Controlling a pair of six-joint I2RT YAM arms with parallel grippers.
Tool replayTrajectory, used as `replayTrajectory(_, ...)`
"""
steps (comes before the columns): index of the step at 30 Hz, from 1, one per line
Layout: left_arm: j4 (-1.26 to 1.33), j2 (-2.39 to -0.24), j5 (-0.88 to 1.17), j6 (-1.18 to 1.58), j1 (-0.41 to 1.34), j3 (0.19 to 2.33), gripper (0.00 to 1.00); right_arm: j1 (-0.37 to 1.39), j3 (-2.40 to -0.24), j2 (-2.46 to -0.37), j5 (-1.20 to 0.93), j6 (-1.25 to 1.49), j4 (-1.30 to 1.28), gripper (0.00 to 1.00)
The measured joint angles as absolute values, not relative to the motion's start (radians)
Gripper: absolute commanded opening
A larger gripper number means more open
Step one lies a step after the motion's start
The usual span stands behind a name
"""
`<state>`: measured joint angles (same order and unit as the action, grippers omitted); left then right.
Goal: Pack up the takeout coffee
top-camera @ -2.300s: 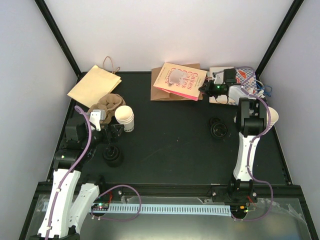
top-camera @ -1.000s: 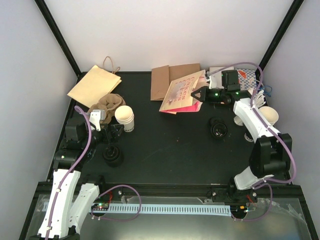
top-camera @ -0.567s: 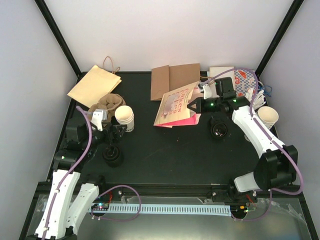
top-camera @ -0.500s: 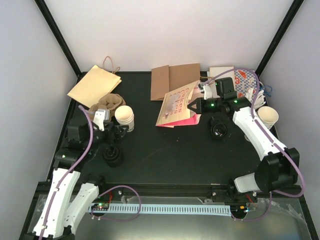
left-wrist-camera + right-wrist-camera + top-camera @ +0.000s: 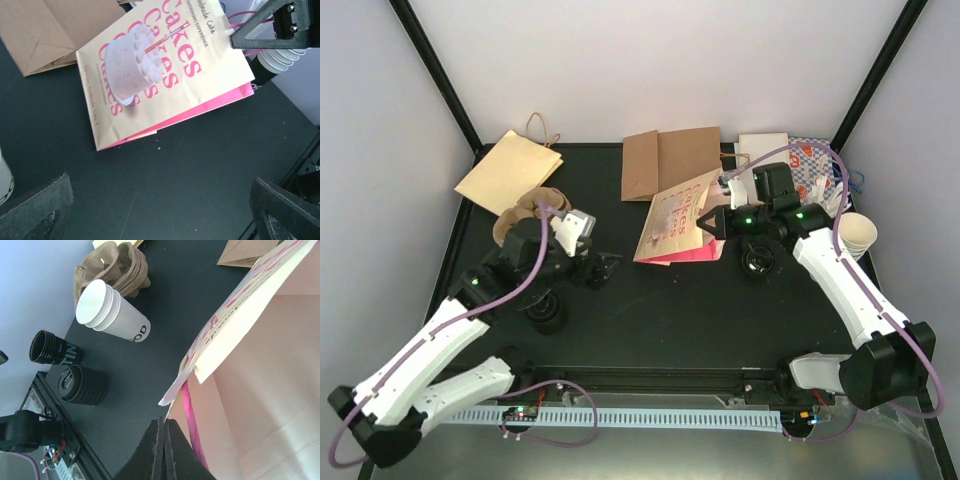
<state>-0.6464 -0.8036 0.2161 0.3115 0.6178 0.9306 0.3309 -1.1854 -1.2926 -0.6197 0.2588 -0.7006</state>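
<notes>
The takeout coffee, a stack of small white cups with dark print, stands by a brown pulp carrier; from above my left wrist hides it. My right gripper is shut on the edge of a cream and pink "Cakes" paper bag, holding it tilted near the table's middle. In the right wrist view the shut fingertips pinch the bag's rim beside its pink handle. My left gripper stands open and empty, short of the bag, over bare black table.
Black lid stacks sit at front left and under my right arm. A flat kraft bag lies back left, a brown bag at the back. Nested cream cups and printed packets are at the right.
My right gripper has pulled the Cakes bag off the brown bag toward the table's middle and tilted it up. My left arm has swung right past the cups toward the bag.
</notes>
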Motion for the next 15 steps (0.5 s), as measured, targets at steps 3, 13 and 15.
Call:
replayTrajectory(3, -0.634, -0.893, 0.142, 0.311, 0.716, 0.986, 0.99, 0.343, -1.185, -1.283, -0.614, 0.259, -0.709, 0.01)
replayTrajectory(13, -0.574, -1.057, -0.020, 0.178, 0.977, 1.047, 0.99, 0.360, -1.185, -1.277, -0.604, 0.259, -0.748, 0.01)
replayTrajectory(15, -0.557, -1.060, -0.049, 0.131, 1.021, 1.046, 0.99, 0.360, -1.185, -1.274, -0.604, 0.259, -0.754, 0.01)
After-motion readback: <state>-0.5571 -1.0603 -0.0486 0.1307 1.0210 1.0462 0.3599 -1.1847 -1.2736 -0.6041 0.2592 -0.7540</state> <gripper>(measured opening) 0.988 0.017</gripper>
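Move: My left hand, open and empty, has the middle of the Cakes bag about 14 cm to its right, 10 cm ahead and roughly 12 below. The white cups stand some 10 cm to that hand's left and 7 ahead, the near black lids 15 left and 11 back, both around 20 below. From my right hand, which already holds the bag's raised edge, the bag's middle is about 5 cm left, 2 ahead and 7 below. I swing my left hand about 10 cm to the right, level at first and easing back a couple of centimetres at the end, bringing it closer to the Cakes bag along its near side. Its wrist rolls some 20 degrees clockwise, looking along the wide-open fingers. My shut right hand keeps its pinch on the bag's edge and creeps about 1.5 cm back. ##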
